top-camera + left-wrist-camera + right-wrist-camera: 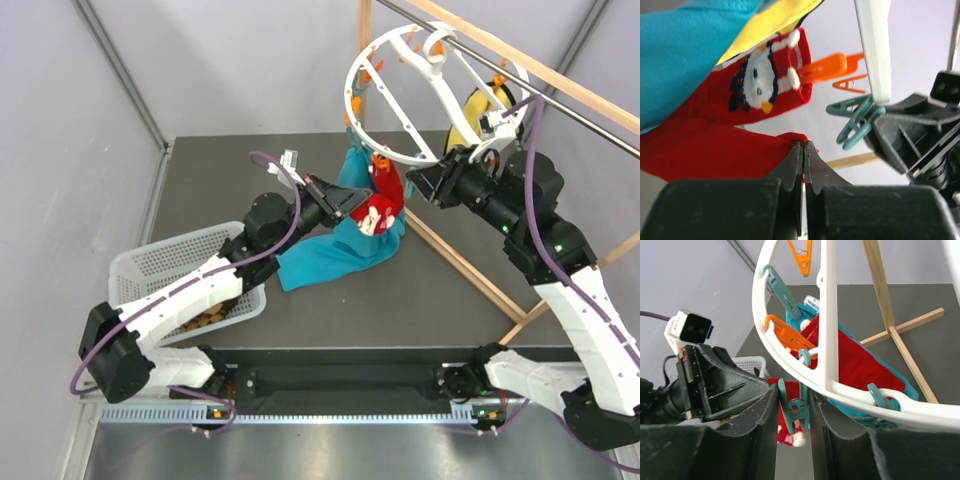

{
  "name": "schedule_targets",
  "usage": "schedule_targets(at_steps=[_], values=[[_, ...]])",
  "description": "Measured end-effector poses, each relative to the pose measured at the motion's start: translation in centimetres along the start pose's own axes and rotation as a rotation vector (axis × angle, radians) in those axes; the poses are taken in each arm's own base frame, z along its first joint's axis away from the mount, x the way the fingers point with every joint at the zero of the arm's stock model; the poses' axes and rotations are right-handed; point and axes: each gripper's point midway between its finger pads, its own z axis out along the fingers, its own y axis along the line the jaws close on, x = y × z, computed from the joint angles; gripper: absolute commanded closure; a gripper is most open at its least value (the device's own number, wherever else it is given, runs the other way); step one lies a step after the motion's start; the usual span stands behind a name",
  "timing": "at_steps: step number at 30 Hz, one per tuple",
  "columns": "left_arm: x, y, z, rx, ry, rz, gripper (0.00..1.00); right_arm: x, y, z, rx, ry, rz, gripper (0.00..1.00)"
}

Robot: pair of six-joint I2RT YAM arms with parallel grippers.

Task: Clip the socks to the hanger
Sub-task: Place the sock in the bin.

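The white ring hanger point(362, 62) hangs by its hook from the rail, with orange and teal clips round its rim point(760, 330). My left gripper point(804, 144) is shut on the edge of a red sock point(700, 150), held up just under the rim point(375, 218). A second red sock point(765, 80) with a white figure hangs from an orange clip point(822, 67). My right gripper point(794, 395) is shut on a teal clip point(799, 410) on the rim, pressing its handles together, right beside the left gripper point(350, 203).
A long teal cloth point(330, 255) hangs from the hanger down onto the dark table. A white mesh basket point(160, 265) with more socks sits at the left. The wooden frame point(470, 265) and metal rail point(560, 110) stand at the right, with a yellow cloth point(470, 110) behind the ring.
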Motion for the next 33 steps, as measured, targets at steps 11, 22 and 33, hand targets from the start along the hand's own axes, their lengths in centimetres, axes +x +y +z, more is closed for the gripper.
schedule_targets(at_steps=[11, 22, 33], values=[[0.9, 0.5, 1.7, -0.045, 0.04, 0.056, 1.0, -0.1, 0.2, -0.2, -0.006, -0.005, 0.018, 1.0], [1.5, 3.7, -3.3, -0.251, 0.103, 0.342, 1.0, -0.1, -0.4, -0.2, 0.024, -0.006, -0.007, 1.0], [-7.3, 9.7, -20.4, -0.9, -0.171, 0.528, 1.0, -0.1, -1.0, -0.2, 0.045, -0.007, -0.043, 1.0]])
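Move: With the red sock still pinched in my left hand, the bin I'm taking it to has its middle about 44 cm to my left, roughly 2 cm back and some 30 cm below. The hanging red sock is about 5 cm ahead, 6 cm right and 4 cm lower; the green clip is some 6 cm ahead, 8 cm right and 6 cm up. From my right hand, the bin lies about 56 cm left, 3 cm back and 36 cm down. My left hand first edges about 2 cm farther right, sinks a few centimetres and begins drawing back, then swings quickly left, away from the hanger, to end some 21 cm left of its start, 8 cm lower and 5 cm back at the bin's right side. My wrist rolls its left side up about 50 degrees and turns some 30 degrees counter-clockwise, fingers staying shut on the red sock. My right hand keeps its hold on the green clip at the hanger's rim. ##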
